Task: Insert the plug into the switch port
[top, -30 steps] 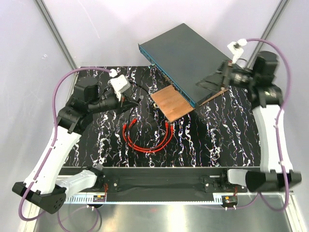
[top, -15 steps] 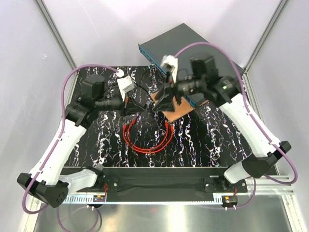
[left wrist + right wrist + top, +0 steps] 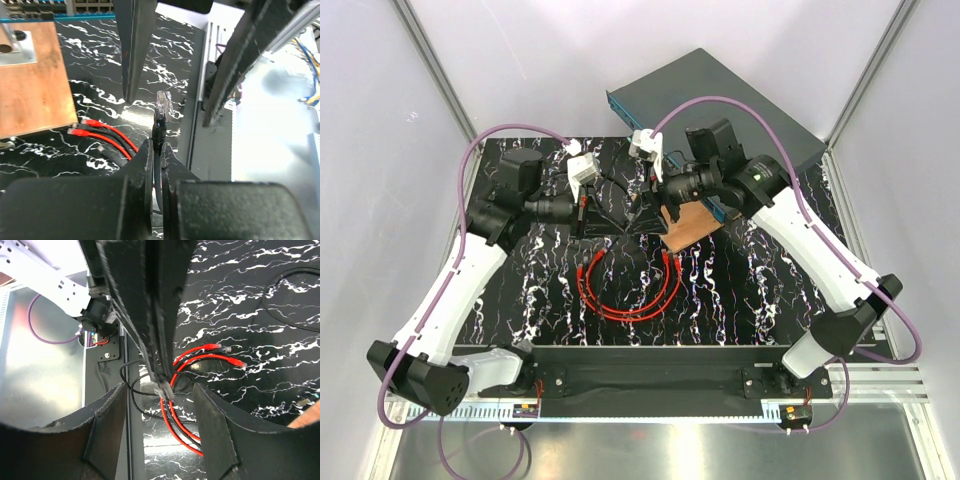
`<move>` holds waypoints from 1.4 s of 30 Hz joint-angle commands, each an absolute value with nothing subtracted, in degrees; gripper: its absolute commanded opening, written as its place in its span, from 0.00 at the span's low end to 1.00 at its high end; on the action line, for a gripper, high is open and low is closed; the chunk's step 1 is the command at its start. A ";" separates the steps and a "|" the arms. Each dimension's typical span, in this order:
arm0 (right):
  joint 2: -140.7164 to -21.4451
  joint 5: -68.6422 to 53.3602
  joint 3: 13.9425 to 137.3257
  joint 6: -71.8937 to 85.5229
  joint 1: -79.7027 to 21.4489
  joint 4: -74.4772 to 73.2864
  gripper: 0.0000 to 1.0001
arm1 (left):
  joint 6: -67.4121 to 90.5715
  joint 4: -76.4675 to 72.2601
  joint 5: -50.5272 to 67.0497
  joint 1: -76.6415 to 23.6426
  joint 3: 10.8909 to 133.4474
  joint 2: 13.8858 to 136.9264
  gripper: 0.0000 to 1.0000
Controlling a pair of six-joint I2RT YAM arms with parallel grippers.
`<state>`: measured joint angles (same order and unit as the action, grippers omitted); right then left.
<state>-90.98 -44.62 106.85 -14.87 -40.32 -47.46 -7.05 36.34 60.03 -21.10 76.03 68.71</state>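
Observation:
The red cable [image 3: 625, 300] lies looped on the black mat, and its plug [image 3: 667, 258] rests loose near the wooden board, held by nothing. Red ends also show in the left wrist view [image 3: 80, 131] and the right wrist view [image 3: 235, 361]. The switch port row [image 3: 50, 5] runs along the teal face of the dark-grey box [image 3: 720, 100]. My left gripper [image 3: 159, 146] is shut on a thin black cable, whose clear connector [image 3: 162, 102] sticks out past the fingertips. My right gripper [image 3: 159, 390] is open, one finger on each side of that connector [image 3: 164, 388], touching nothing.
A brown wooden board [image 3: 692, 225] lies in front of the switch, with a metal bracket [image 3: 17, 42] on it. The black cable's slack [image 3: 132, 390] curls on the mat. A metal rail [image 3: 650, 380] runs along the near edge.
The right arm swung from beside the switch to the middle of the mat, its jaws narrowing around the black cable's connector. The left arm shifted slightly toward it, still gripping the cable.

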 commanded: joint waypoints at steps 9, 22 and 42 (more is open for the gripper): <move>-92.55 -45.18 109.95 -16.17 -42.45 -46.85 0.39 | -6.07 33.40 66.00 -21.01 77.52 69.96 0.00; -93.08 -39.38 109.86 -8.19 -41.66 -45.44 0.00 | -8.87 33.58 56.53 -20.74 75.94 66.28 0.44; -93.95 -49.39 100.46 38.40 -32.61 -23.91 0.00 | -17.48 20.92 20.05 -32.07 72.42 60.20 0.66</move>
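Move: My left hand holds the black cable just behind its plug, which sticks out about 3 cm to that hand's right. From my open right hand the plug is about 1 cm left and 1 cm below, level fore and aft. The middle of the switch's port face lies roughly 15 cm ahead and 9 cm right of my right hand, 20 cm below; the wooden board is about 11 cm right, straight across, and the red cables some 20 cm back, 1 cm left, both about 25 cm down. I ease my right hand about 1 cm left and down and close its fingers on the plug end; only then do I open my left and draw it some 3 cm left and up off the cable. My right carries the plug about 6 cm forward towards the switch, rolling and turning clockwise, while my left, still open, swings forward and down again to end about 4 cm farther out, turned some 20 degrees counter-clockwise. ##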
